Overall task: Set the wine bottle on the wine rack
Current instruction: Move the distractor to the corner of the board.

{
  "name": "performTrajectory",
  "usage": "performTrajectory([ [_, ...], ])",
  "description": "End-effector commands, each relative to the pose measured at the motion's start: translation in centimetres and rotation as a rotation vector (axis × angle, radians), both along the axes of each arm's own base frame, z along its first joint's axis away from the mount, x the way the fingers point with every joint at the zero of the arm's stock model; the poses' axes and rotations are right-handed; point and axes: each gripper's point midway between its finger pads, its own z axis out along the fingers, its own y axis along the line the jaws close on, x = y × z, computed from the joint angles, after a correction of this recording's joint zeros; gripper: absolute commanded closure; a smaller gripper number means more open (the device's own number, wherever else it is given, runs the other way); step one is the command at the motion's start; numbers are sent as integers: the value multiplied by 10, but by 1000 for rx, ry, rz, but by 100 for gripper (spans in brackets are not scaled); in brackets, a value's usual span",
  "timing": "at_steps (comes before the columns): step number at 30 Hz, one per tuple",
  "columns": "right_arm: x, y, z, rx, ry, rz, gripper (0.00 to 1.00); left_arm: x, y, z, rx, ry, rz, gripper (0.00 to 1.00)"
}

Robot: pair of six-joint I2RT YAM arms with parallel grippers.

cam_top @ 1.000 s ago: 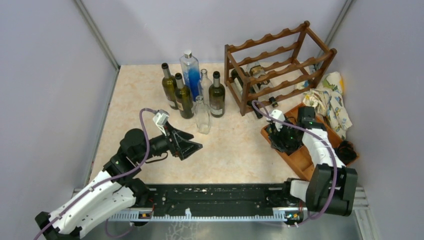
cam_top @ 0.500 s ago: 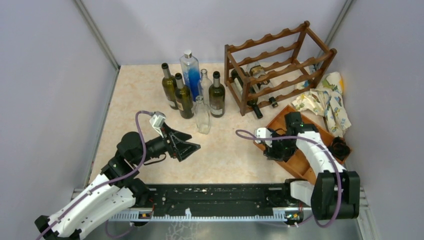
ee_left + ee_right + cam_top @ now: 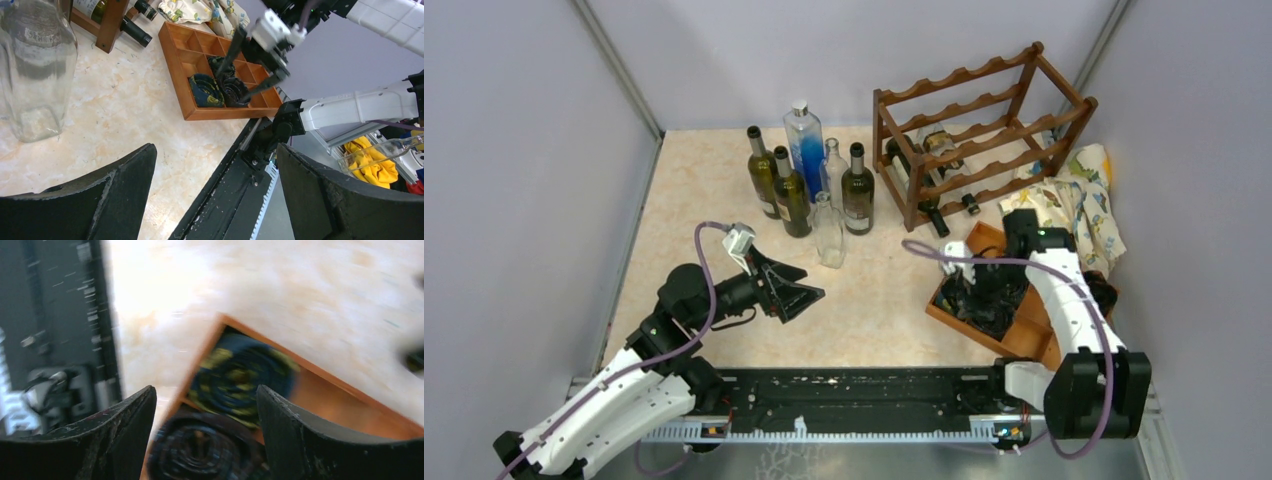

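Observation:
The wine rack (image 3: 984, 135) of dark reddish wood stands at the back right, with two bottles (image 3: 916, 172) lying in its lower tiers. Several bottles stand left of it: dark green wine bottles (image 3: 857, 190), clear ones (image 3: 828, 232) and a blue-tinted one (image 3: 804, 140). My left gripper (image 3: 809, 295) hovers open and empty in front of the clear bottle (image 3: 35, 70), its own jaws (image 3: 215, 150) wide apart. My right gripper (image 3: 969, 295) is open over the wooden tray (image 3: 944, 318). In the blurred right wrist view, its jaws (image 3: 205, 395) straddle a dark rolled cloth (image 3: 200, 450).
The flat compartment tray (image 3: 175, 55) holds a blue-yellow roll (image 3: 240, 372) and dark rolls. A patterned cloth (image 3: 1079, 205) lies by the rack's right foot, and another dark roll (image 3: 1109, 295) sits in the tray's right end. Grey walls close in on the left, back and right.
My right gripper rose a little over the tray's left part, and the tray looks turned a little. The left arm shifted only slightly.

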Motion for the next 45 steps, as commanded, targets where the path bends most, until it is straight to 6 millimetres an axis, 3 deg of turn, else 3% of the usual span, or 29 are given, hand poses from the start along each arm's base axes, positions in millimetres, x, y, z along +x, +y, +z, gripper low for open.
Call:
performTrajectory([
  [1, 102, -18, 54, 156, -249, -459, 29, -1, 4, 8, -22, -25, 14, 5],
  [2, 126, -35, 62, 181, -304, -569, 32, -1, 5, 9, -23, -31, 18, 5],
  [3, 147, -52, 67, 197, -349, -668, 44, 0, 6, 11, -24, -37, 21, 5],
  [4, 168, -72, 70, 187, -405, -766, 65, 0, 6, 12, -25, -42, 23, 5],
  [5, 185, -91, 68, 150, -458, -855, 80, 0, 6, 14, -25, -45, 24, 5],
  [7, 212, -118, 66, 92, -577, -949, 91, 0, 6, 15, -23, -52, 25, 5],
  [11, 249, -146, 57, 35, -685, -1019, 96, 2, 6, 14, -16, -59, 26, 4],
  [15, 269, -156, 26, -45, -660, -980, 96, 2, 6, 12, -13, -56, 29, 4],
  [18, 274, -153, 2, -75, -609, -903, 96, 2, 7, 10, -10, -51, 32, 4],
  [21, 265, -137, -22, -80, -528, -768, 95, 3, 7, 8, -5, -49, 37, 4],
  [25, 232, -105, -44, -28, -391, -545, 94, 3, 7, 7, -1, -49, 38, 4],
  [28, 202, -83, -49, 24, -297, -432, 94, 3, 7, 7, 1, -50, 37, 4],
  [36, 148, -40, -61, 36, -209, -256, 95, 2, 6, 10, -5, -62, 26, 4],
  [45, 104, -4, -64, 39, -194, -137, 94, 3, 4, 16, -13, -86, 17, 4],
])
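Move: The tray, the distractor, has its middle about 6 cm ahead of the right hand, 10 cm to its right and 5 cm below. The green coil in the tray's left corner lies only about 3 cm ahead and 4 cm left, 6 cm below; the cloth is some 25 cm ahead and 25 cm right. From the left hand the tray is some 48 cm right, 5 cm back and 22 cm lower. Right hand shuts, reaches some 25 cm forward-right, sinks, then pushes the tray's far edge left and back. ##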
